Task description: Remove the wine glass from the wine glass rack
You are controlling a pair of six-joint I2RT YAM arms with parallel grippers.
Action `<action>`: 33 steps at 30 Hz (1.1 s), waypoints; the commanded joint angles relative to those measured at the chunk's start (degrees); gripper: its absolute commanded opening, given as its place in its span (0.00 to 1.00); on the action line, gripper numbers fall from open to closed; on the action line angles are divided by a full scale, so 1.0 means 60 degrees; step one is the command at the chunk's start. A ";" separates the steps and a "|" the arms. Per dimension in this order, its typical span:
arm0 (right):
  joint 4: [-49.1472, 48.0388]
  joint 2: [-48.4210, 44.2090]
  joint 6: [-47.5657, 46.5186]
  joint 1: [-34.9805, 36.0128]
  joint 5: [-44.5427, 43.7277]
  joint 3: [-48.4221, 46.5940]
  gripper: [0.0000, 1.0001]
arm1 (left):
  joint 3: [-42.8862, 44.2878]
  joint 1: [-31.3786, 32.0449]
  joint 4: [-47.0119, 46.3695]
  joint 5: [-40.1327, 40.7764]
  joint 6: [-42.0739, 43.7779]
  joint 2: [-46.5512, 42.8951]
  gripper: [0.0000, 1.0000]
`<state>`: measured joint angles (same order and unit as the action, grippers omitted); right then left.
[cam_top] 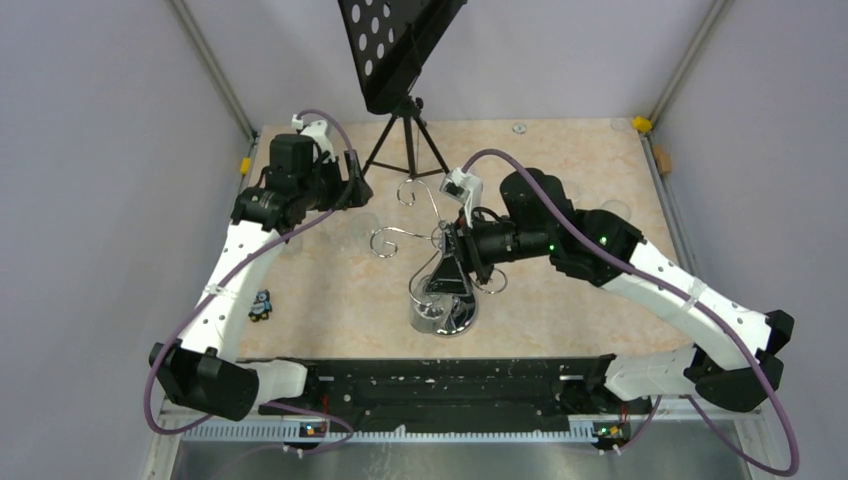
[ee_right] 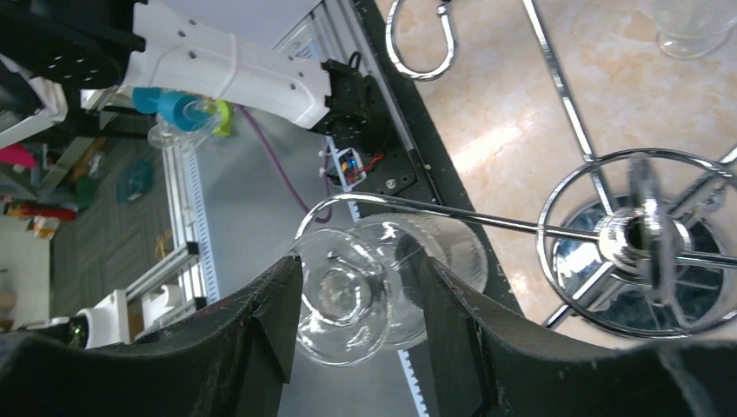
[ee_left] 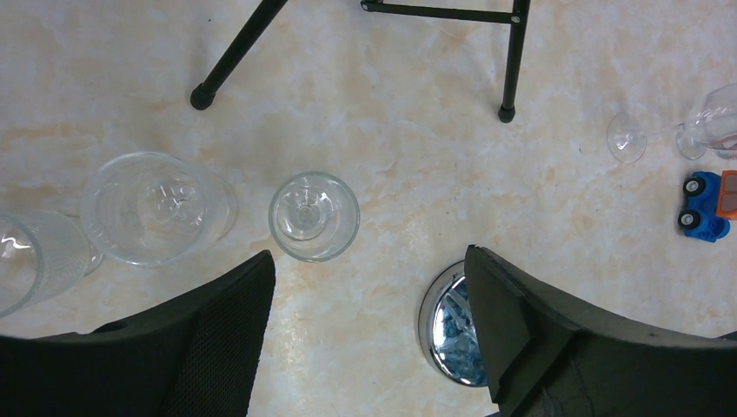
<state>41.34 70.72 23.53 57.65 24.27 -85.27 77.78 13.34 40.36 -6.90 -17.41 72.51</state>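
Observation:
The wine glass [ee_right: 348,304] hangs upside down in a curled arm of the chrome wine glass rack [ee_right: 639,243], its foot towards the right wrist camera. My right gripper [ee_right: 361,295] is part open around the glass: one finger [ee_right: 269,330] touches the foot's edge and the other [ee_right: 461,330] lies against the bowl. In the top view this gripper [cam_top: 443,288] points down beside the rack's post, above the mirrored base [cam_top: 445,322]. My left gripper [ee_left: 369,261] is open and holds nothing. It hovers over the table at the back left [cam_top: 355,190].
A black tripod music stand [cam_top: 400,50] is at the back, its legs [ee_left: 235,56] near the left gripper. Several empty glasses [ee_left: 308,217] stand on the table, and one lies on its side [ee_left: 660,135]. A blue toy car [ee_left: 706,204] is nearby.

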 commanded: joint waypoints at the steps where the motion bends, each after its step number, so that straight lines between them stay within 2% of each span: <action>1: -0.0358 -0.0190 -0.0053 0.0113 0.1033 -0.0100 0.54 | -0.0071 -0.0056 -0.0413 -0.0187 0.0177 -0.0351 0.84; 4: -0.0602 -0.0291 0.0107 0.0119 0.1474 0.0028 0.53 | -0.0071 -0.0070 -0.0424 -0.0238 0.0170 -0.0377 0.84; 10: -0.0630 -0.0282 0.0266 0.0116 0.1759 0.0028 0.46 | -0.0095 -0.0071 -0.0442 -0.0316 0.0122 -0.0383 0.84; 17: -0.0677 -0.0184 0.0398 0.0121 0.1604 0.0100 0.26 | -0.0084 -0.0071 -0.0442 -0.0330 0.0105 -0.0454 0.84; 22: -0.0926 -0.0223 0.0714 0.0114 0.1187 0.0146 0.01 | -0.0053 -0.0071 -0.0471 -0.0388 0.0089 -0.0456 0.84; 33: -0.1971 -0.0465 0.1778 -0.0017 0.0763 0.0458 0.00 | -0.0044 -0.0071 -0.0515 -0.0448 0.0074 -0.0477 0.84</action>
<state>35.99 70.02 30.39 57.71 29.78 -83.68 77.52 13.19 40.14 -8.80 -17.21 71.46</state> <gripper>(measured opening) 0.032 0.838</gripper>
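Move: Just beyond the half-open right fingertips hangs the upturned wine glass; its foot is about 3 cm left of the hand, 1 cm back and 2 cm below. The rack hub stands some 10 cm ahead of that hand, level sideways and slightly below; the empty left hook lies roughly 10 cm ahead and 11 cm to its left. From the left hand, the glass foot is about 24 cm back, 13 cm right and 6 cm above. Shifting back about 2 cm with a slight turn, the right hand brings its fingers around the wine glass's foot, then closes from half open to almost shut, pinching the thin foot between the fingertips. With the pinch kept, it rises about 1.5 cm, easing slightly left and forward again. ##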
